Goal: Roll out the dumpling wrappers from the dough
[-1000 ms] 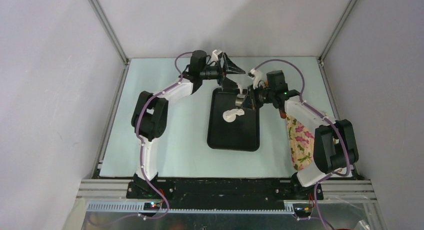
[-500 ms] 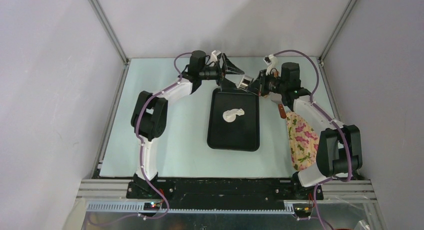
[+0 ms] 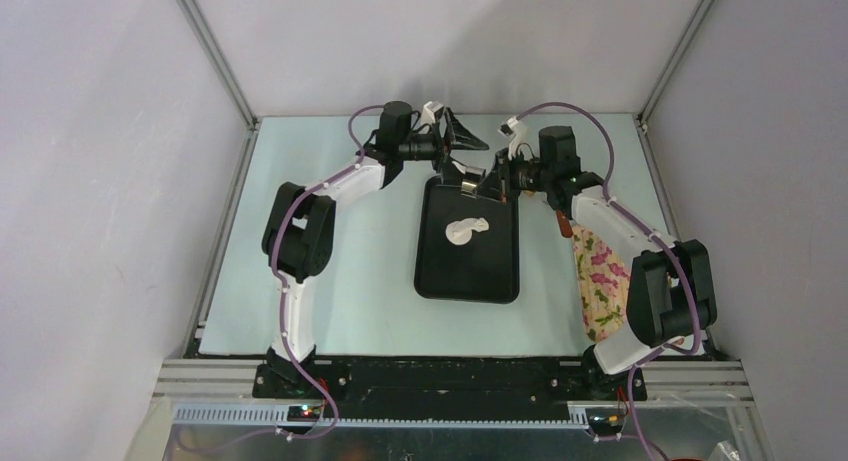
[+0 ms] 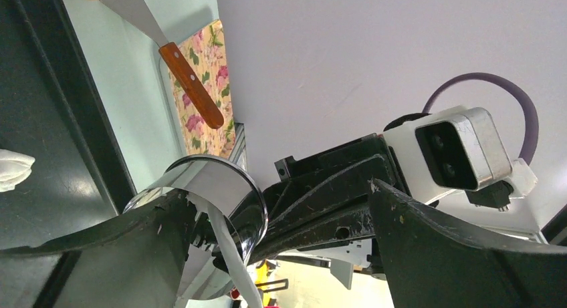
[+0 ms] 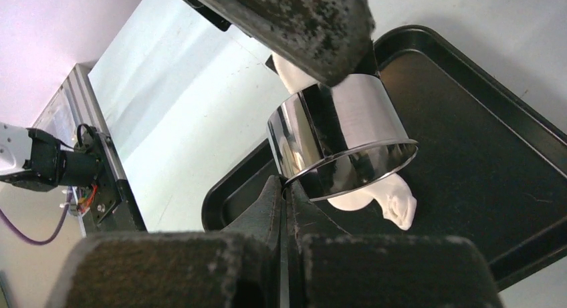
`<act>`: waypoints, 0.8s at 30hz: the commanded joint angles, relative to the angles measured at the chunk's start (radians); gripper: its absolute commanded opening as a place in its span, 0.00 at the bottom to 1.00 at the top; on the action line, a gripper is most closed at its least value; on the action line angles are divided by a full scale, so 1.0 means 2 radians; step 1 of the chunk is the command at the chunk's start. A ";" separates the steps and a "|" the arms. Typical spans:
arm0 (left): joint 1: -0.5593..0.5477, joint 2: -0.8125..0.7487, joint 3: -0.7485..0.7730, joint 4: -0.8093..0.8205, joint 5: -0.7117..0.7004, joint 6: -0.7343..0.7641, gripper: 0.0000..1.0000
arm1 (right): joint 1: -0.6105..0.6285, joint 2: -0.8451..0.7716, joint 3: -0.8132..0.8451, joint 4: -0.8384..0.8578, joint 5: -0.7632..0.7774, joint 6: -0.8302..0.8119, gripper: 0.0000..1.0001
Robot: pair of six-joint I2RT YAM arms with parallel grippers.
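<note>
The dough [image 3: 464, 230] lies flattened and white on the black tray [image 3: 468, 281]; it also shows in the right wrist view [image 5: 394, 200] and at the left wrist view's edge [image 4: 13, 169]. My right gripper [image 3: 486, 181] is shut on the rim of a round steel cup [image 3: 471, 184], held in the air over the tray's far end. The pinched rim shows clearly [image 5: 284, 188], with the cup [image 5: 341, 137] tilted above the dough. My left gripper [image 3: 462, 146] stands open just behind the tray's far edge, and the cup [image 4: 207, 188] hangs close to one of its fingers [image 4: 100, 254].
A floral cloth [image 3: 603, 281] lies right of the tray, under the right arm. A wooden-handled scraper [image 4: 190, 84] rests at the cloth's far end. Enclosure walls and frame posts close in the pale mat [image 3: 330, 271] on three sides.
My right gripper lifted the steel cup higher over the tray near the dough, swung it back and right, then brought it left toward the left gripper. The left arm has stayed put.
</note>
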 commanded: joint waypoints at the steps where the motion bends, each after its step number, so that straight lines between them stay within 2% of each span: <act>1: 0.000 -0.019 0.002 0.003 0.008 0.022 1.00 | 0.002 -0.001 0.023 -0.018 -0.026 -0.035 0.00; 6: 0.007 -0.015 0.004 -0.019 -0.009 0.062 1.00 | 0.002 -0.017 0.023 -0.017 -0.009 -0.037 0.00; 8: 0.012 -0.017 0.022 -0.068 -0.032 0.118 1.00 | -0.001 -0.022 0.023 -0.027 0.006 -0.049 0.00; 9: 0.014 -0.020 0.033 -0.142 -0.045 0.182 1.00 | -0.003 -0.025 0.023 -0.037 0.010 -0.054 0.00; 11: 0.016 -0.025 0.057 -0.209 -0.077 0.257 1.00 | -0.010 -0.026 0.023 -0.058 0.011 -0.067 0.00; 15: 0.022 -0.038 0.068 -0.263 -0.125 0.329 1.00 | -0.021 -0.022 0.023 -0.099 0.028 -0.093 0.00; 19: 0.023 -0.054 0.076 -0.312 -0.180 0.405 1.00 | -0.009 0.004 0.026 -0.142 0.116 -0.124 0.00; 24: 0.009 -0.080 0.095 -0.390 -0.318 0.564 1.00 | 0.024 0.034 0.028 -0.185 0.168 -0.164 0.00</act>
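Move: Below the left hand, some 21 cm down and 6 cm nearer the base, lies the dough on the tray, with no sideways offset. The metal ring is about 4 cm back, 1 cm right and 4 cm below that hand. From the right hand, which grips the ring, the dough lies roughly 3 cm back, 6 cm left and 18 cm down; the spatula's handle sits 18 cm right, level ahead, 18 cm below. Backing away from the ring, the open left hand swings about 7 cm left and as far down, drifting slightly forward, while its fingers tip downward some 35–40 degrees, the dough strip still clinging to one finger. The right hand first almost waits, then sinks about 6 cm and goes 4 cm right, keeping its pinch on the ring and tipping its fingers down towards the tray. ##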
